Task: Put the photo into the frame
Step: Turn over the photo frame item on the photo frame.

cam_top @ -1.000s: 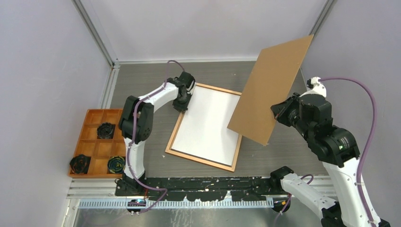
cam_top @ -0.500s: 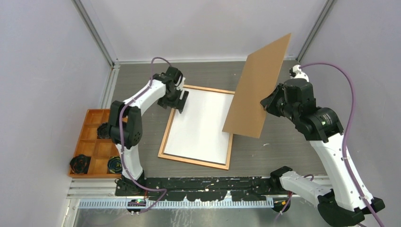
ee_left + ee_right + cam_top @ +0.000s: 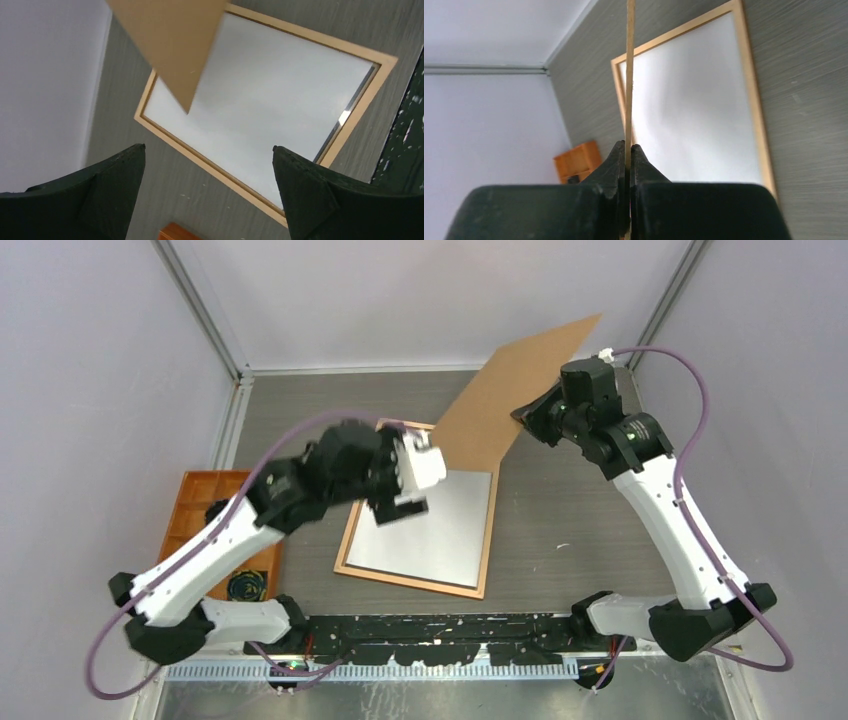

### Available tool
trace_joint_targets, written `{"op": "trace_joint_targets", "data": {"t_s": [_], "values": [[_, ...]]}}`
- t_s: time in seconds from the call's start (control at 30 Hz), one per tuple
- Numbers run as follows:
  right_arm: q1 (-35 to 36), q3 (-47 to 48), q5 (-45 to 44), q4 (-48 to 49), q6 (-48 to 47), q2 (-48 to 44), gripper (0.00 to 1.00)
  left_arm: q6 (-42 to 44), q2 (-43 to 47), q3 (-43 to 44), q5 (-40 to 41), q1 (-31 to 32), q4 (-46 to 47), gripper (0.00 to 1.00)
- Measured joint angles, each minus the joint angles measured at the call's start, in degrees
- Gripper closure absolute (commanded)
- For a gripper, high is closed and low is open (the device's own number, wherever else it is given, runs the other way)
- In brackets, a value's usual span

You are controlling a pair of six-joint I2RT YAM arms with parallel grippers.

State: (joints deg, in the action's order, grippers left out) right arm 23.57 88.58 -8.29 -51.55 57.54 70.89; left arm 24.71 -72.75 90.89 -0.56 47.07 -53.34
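Observation:
The frame (image 3: 410,581) lies flat on the grey table, its orange-brown rails around the photo (image 3: 440,530), which shows only a plain white face. My left gripper (image 3: 400,510) hangs above the frame's far-left part, open and empty. In the left wrist view the left gripper (image 3: 208,147) has both black fingers wide apart over the frame rail (image 3: 210,167) and the photo (image 3: 280,110). My right gripper (image 3: 525,415) is shut on a brown fibreboard back panel (image 3: 510,400), tilted over the frame's far right corner. The right wrist view shows the right gripper (image 3: 628,145) pinching the panel's thin edge (image 3: 629,60).
An orange compartment tray (image 3: 195,510) with black items sits at the left, partly behind my left arm; the tray (image 3: 576,160) also appears in the right wrist view. Grey walls and metal rails enclose the table on the left, back and right.
My left gripper opened, let go of the frame's far-left corner and rose toward the near side. The frame slid slightly left. My right arm swung the panel back and leftward.

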Motion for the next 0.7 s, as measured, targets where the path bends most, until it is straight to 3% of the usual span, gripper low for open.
{"op": "trace_joint_targets", "data": {"t_s": [0.1,0.2,0.4,0.7], "values": [[0.48,-0.48,2.08,3.98,6.01,1.68,0.99,7.10,7.67,-10.47,6.56,11.67,2.84,0.00],[1.66,-0.68,3.19,6.86,10.40,2.23,0.99,12.48,10.36,-18.43,15.15,17.44,6.95,0.02],[3.02,-1.46,4.37,10.23,14.88,1.42,0.99,19.17,5.38,-20.74,27.45,19.50,22.62,0.07],[3.30,-4.98,5.88,12.15,18.84,-2.49,0.99,24.46,5.86,-20.72,30.36,20.06,33.48,0.38]]}}
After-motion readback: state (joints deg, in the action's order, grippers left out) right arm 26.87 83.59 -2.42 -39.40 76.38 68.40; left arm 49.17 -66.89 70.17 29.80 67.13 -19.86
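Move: Below the left hand hangs the free near-left corner of the brown backboard, about 8 cm ahead, in line sideways and some 10 cm lower. The frame with the white sheet in it lies roughly 9 cm ahead, 5 cm right and 32 cm below. The right hand grips the board's right edge. From it the frame is some 18 cm left, 2 cm ahead and 33 cm below, and the board's middle about 12 cm ahead, 5 cm left and 7 cm lower. Still pinching the backboard by its right edge, the right hand carries it about 5 cm left and 3 cm up over the frame, rolling some 20 degrees with its left side rising. The left hand dips back and down, then comes forward and up again beside the board's near edge, ending some 4 cm farther right; its fingers tilt up about 35 degrees and narrow by a quarter, with no grip to be seen yet. ##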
